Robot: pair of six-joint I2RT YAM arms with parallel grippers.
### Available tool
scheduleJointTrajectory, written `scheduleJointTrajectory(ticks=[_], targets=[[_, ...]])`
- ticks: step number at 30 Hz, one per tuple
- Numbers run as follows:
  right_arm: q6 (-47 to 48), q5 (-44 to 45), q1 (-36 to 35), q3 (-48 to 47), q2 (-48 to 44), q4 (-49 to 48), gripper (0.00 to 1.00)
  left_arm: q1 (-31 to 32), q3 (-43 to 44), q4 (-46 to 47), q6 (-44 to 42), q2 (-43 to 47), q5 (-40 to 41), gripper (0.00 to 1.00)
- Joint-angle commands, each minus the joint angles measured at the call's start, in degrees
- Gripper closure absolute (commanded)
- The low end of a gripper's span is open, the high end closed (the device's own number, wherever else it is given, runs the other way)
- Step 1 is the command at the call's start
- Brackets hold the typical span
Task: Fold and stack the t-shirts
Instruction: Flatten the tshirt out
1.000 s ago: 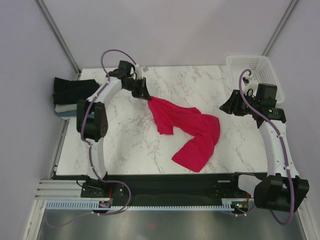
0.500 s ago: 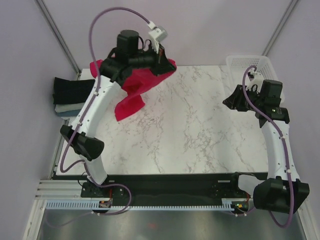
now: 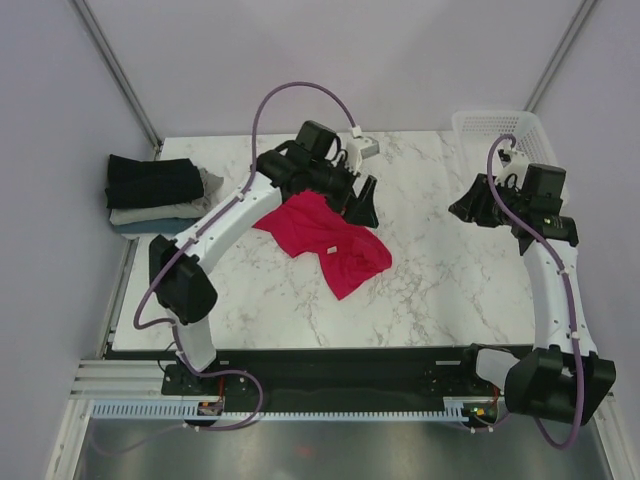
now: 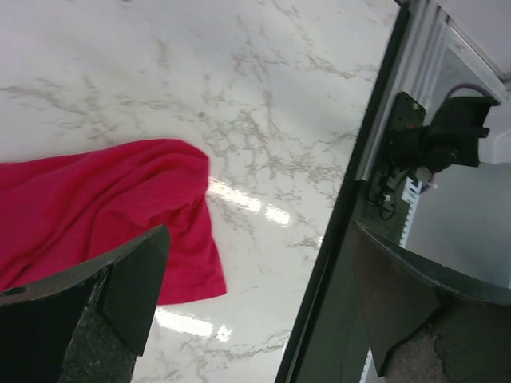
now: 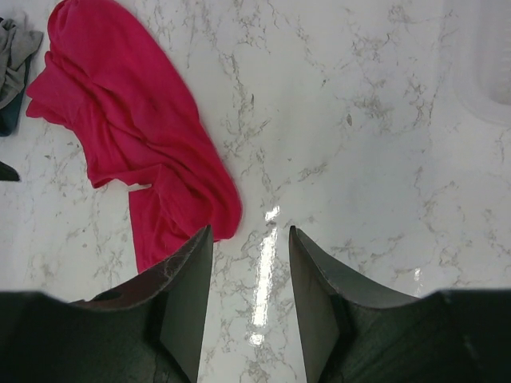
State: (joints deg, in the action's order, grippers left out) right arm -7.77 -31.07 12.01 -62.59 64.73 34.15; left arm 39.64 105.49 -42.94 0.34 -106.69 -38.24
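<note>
The crimson-red t-shirt lies crumpled on the marble table, left of centre; it also shows in the left wrist view and the right wrist view. My left gripper hovers just right of the shirt's far edge, open, with nothing held between its fingers. A stack of folded t-shirts sits at the far left, black on top, pale grey-white and blue below. My right gripper hangs over the right side of the table, well apart from the red shirt, open and holding nothing.
A white mesh basket stands at the back right corner and shows faintly in the right wrist view. The table's near edge with its black rail shows in the left wrist view beyond the left gripper's right finger.
The left arm lifted the red shirt toward the back left, swung it to the table's middle and let go. Its jaws went from shut to open. The right arm barely moved.
</note>
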Motion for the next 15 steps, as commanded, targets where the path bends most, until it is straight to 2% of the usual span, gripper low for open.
scheduleJointTrajectory(ticks=[1, 3, 8, 11, 12, 15], targets=[[-0.4, -1.6, 0.1, -3.1, 3.3, -2.2, 0.49, -6.9, -0.5, 1.9, -2.2, 7.2, 7.4, 0.0], [-0.4, -2.7, -0.1, -5.2, 5.7, -2.2, 0.5, -12.5, -4.5, 1.8, -1.6, 7.6, 8.5, 0.0], [0.1, -2.9, -1.7, -11.1, 10.0, -3.0, 0.5, -17.7, -13.5, 1.6, -6.2, 7.8, 14.3, 0.03], [6.2, -1.0, -7.9, -17.4, 12.8, -0.6, 0.5, -19.6, -16.0, 1.4, -7.5, 8.3, 15.7, 0.03], [13.0, 0.1, -12.3, -19.0, 14.4, 2.5, 0.5, -21.3, -17.8, 1.8, -6.8, 9.0, 15.7, 0.04], [23.4, 6.4, -22.1, -24.6, 18.3, 7.5, 0.51, -25.6, -20.5, 3.7, -3.6, 9.7, 15.1, 0.03]])
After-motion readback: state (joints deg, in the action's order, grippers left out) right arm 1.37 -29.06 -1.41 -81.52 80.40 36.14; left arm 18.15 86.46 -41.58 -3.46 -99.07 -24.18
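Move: The t-shirt lies crumpled under my left hand: its middle is about 9 cm ahead, 15 cm to the left and 15 cm below. Its white label is some 7 cm to the left and 1 cm ahead, and its right end about 4 cm to the right and 3 cm back. From my right hand, the t-shirt's middle lies about 39 cm left and 10 cm ahead, its right end about 20 cm left and level with me; the white basket stands 17 cm right and 22 cm ahead. My left hand, empty and wide open, sweeps about 18 cm left and 9 cm forward over the t-shirt towards its left half, rising slightly before sinking to end some 8 cm lower, while the wrist swings about 30 degrees counter-clockwise. My right hand, half open, heads forward, then also left and up, some 6 cm each way forward and left, turning counter-clockwise towards the t-shirt. ##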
